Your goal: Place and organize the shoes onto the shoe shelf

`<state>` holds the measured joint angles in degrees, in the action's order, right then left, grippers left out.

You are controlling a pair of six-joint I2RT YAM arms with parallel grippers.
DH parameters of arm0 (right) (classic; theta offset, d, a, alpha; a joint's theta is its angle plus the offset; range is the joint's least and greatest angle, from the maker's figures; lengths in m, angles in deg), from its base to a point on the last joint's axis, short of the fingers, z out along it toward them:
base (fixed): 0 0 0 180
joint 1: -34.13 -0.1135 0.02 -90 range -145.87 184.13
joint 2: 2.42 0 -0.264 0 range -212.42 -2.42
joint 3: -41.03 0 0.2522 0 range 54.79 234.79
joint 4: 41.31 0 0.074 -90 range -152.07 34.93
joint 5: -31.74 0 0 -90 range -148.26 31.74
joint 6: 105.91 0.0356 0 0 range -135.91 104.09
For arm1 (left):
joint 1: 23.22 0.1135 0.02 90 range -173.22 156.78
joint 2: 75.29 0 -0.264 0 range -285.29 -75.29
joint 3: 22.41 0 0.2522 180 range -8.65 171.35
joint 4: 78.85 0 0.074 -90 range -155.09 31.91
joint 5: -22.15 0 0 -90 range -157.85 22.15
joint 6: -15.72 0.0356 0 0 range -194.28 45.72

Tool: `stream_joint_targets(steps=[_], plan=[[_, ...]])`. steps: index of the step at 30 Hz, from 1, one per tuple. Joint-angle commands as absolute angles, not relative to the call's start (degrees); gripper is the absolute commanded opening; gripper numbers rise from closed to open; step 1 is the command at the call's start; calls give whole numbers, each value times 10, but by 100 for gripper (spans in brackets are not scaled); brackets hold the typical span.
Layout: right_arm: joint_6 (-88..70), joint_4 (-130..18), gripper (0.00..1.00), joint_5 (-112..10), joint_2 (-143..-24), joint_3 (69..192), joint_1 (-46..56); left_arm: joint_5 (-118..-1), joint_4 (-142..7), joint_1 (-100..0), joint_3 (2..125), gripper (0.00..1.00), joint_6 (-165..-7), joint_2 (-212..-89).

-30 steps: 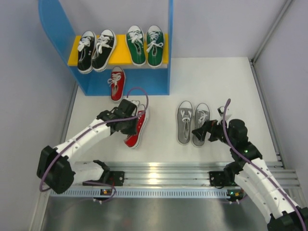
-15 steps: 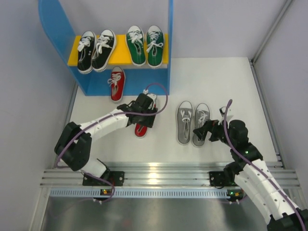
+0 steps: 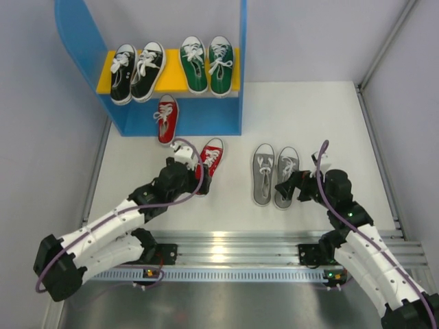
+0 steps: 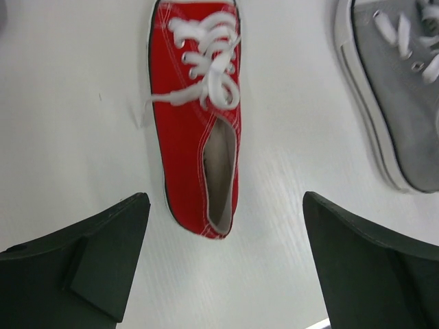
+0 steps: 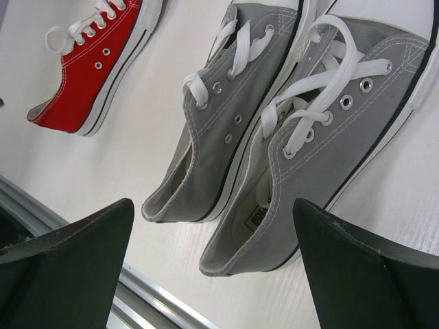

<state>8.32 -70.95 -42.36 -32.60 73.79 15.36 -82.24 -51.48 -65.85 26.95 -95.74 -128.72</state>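
Observation:
The shoe shelf [image 3: 233,82] is blue with a yellow board that holds a black pair [image 3: 137,72] and a green pair [image 3: 207,64]. One red shoe [image 3: 167,118] lies at the shelf's lower front. The other red shoe [image 3: 210,157] [image 4: 199,116] lies free on the table. My left gripper [image 3: 192,179] [image 4: 226,274] stands open just behind its heel, touching nothing. The grey pair [image 3: 274,175] [image 5: 274,130] sits side by side to the right. Behind their heels my right gripper [image 3: 285,188] [image 5: 212,274] is open and empty.
A metal rail [image 3: 226,247] runs along the near edge by the arm bases. Grey walls close in the table on the left and right. The left grey shoe's edge [image 4: 391,89] shows at the right of the left wrist view.
My left gripper has opened and let go of the red shoe, which now lies on the table pointing toward the shelf. The left arm has drawn back. The right arm has not moved.

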Motion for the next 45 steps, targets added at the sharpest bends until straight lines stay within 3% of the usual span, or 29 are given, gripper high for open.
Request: stream_joint_targets(steps=[1, 6, 16, 28, 32, 35, 38, 39, 45], plan=[[87, -682, 99, -428, -327, 742, 145, -864, -608, -676, 189, 99, -994, -1243], [87, -677, 100, -426, -340, 744, 145, -978, -801, -760, 41, 99, -992, -1160], [91, -665, 99, -429, -356, 740, 144, -997, -964, -783, -35, 97, -917, -1198], [86, -668, 99, -431, -365, 747, 144, -1005, -1123, -782, -28, 89, -895, -1410], [85, -668, 99, -432, -363, 747, 144, -1006, -1151, -777, -21, 78, -874, -1431], [84, -667, 100, -433, -364, 746, 144, -988, -1158, -763, -16, 59, -871, -1447], [84, -667, 99, -432, -365, 746, 144, -987, -1167, -750, -15, 6, -879, -1473], [84, -666, 100, -432, -363, 746, 144, -993, -1169, -750, -16, 0, -884, -1479], [83, -666, 100, -433, -359, 744, 144, -975, -1147, -749, -21, 0, -892, -1454]])
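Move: The heel of the loose red shoe is almost straight below the left hand, about 9 cm down; the shoe's middle lies some 8 cm ahead, 2 cm right and 10 cm below. From that hand, the red shoe already on the lower shelf is about 26 cm ahead and 13 cm left, and the nearer grey shoe about 7 cm ahead and 21 cm right. From the right hand, the loose red shoe is roughly 8 cm ahead, 27 cm left and 8 cm below. Left hand sinks about 9 cm, easing back 4 then forward, levelling 15 degrees, and pinches the red shoe's heel. ##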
